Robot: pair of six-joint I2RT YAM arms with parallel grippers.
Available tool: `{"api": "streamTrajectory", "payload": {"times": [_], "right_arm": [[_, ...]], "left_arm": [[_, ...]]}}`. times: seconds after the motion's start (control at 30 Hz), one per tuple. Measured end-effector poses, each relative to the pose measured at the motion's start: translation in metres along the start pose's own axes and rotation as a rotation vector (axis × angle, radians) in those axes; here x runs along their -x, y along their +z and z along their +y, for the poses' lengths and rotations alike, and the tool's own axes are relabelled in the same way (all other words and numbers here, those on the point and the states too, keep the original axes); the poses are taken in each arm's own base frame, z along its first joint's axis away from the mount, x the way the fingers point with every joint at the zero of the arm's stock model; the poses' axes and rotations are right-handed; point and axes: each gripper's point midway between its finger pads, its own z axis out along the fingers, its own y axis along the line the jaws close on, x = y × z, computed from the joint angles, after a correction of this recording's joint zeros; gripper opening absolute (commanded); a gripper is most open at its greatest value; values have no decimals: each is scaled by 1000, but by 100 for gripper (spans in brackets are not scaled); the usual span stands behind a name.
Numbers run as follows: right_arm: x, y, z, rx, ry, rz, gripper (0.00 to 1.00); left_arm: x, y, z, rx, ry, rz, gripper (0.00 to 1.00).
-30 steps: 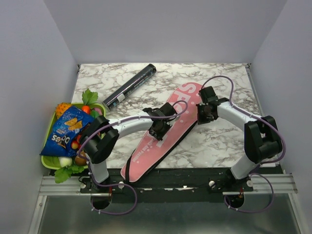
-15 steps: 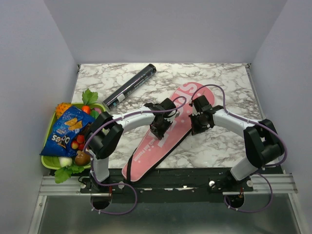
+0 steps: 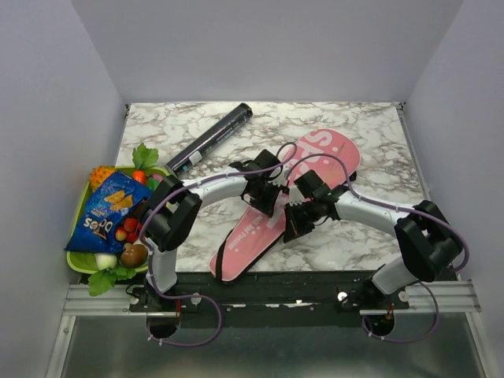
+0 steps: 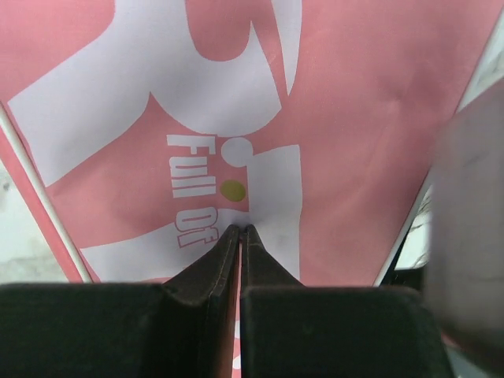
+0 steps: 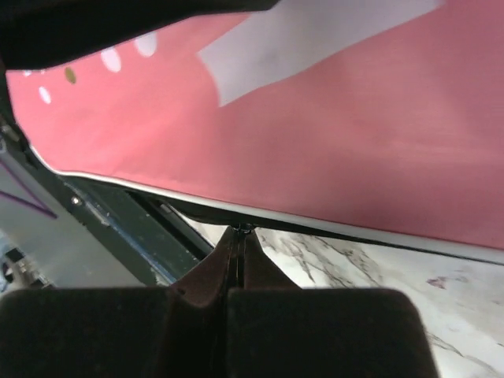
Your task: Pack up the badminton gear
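The pink racket-shaped bag (image 3: 324, 152) lies diagonally across the marble table, its narrow end toward the near edge. My left gripper (image 3: 266, 201) rests on the bag's middle. In the left wrist view its tips (image 4: 240, 229) are pinched together on the pink fabric (image 4: 354, 118) beside the white lettering. My right gripper (image 3: 293, 227) sits at the bag's right edge. In the right wrist view it (image 5: 240, 230) is shut on a small dark zip tab under the bag's white-piped rim (image 5: 354, 118). The long black tube (image 3: 211, 139) lies loose at the back left.
A green tray (image 3: 76, 262) of toy fruit with a blue snack packet (image 3: 106, 211) on it stands at the left edge. The black mounting rail (image 5: 142, 228) runs along the near edge. Bare marble (image 3: 370, 228) lies right of the bag.
My right gripper has slid along the bag's right edge from the wide end toward the near, narrow part. The bag has swung to the right. The left gripper stayed on the bag.
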Motion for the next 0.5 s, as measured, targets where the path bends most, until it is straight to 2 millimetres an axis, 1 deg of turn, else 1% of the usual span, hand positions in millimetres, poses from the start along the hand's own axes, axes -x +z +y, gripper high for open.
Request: {"api": "streamTrajectory", "payload": {"times": [0.13,0.23,0.3,0.37,0.5], "right_arm": [[-9,10,11,69,66,16,1],[-14,19,19,121,116,31,1],[-18,27,26,155,151,46,1],[-22,33,31,179,188,60,1],[-29,40,31,181,266,69,1]], "left_arm": [[17,5,-3,-49,-18,-53,11],[37,9,-2,-81,-34,-100,11],[54,12,1,-92,-40,-145,11],[76,15,6,-99,-46,-202,11],[108,13,11,-128,-69,-292,12]]}}
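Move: The right hand already has the zipper pull at the pink racket bag's right edge; the bag's strapped narrow end lies about 11 cm back and 22 cm left of it, a touch lower. The left fingertips are on the printed face, with the bag's wide end some 22 cm ahead and 20 cm right, the strapped end about 18 cm back and 18 cm left, and the black tube roughly 27 cm ahead and 23 cm left. Keeping its shut fingers on the zipper pull, the right hand drags it along the bag's right edge towards the strapped end, about 4 cm back and nearly as far left while sinking some 2.5 cm, the wrist tipping about 15 degrees and turning slightly clockwise. Meanwhile the left hand speeds up along the bag's face towards the wide end, about 10 cm forward and 5 cm right, coming off the cloth as it rises about 2 cm and rolls some 15 degrees so that its left side drops, its fingers staying nearly shut. ##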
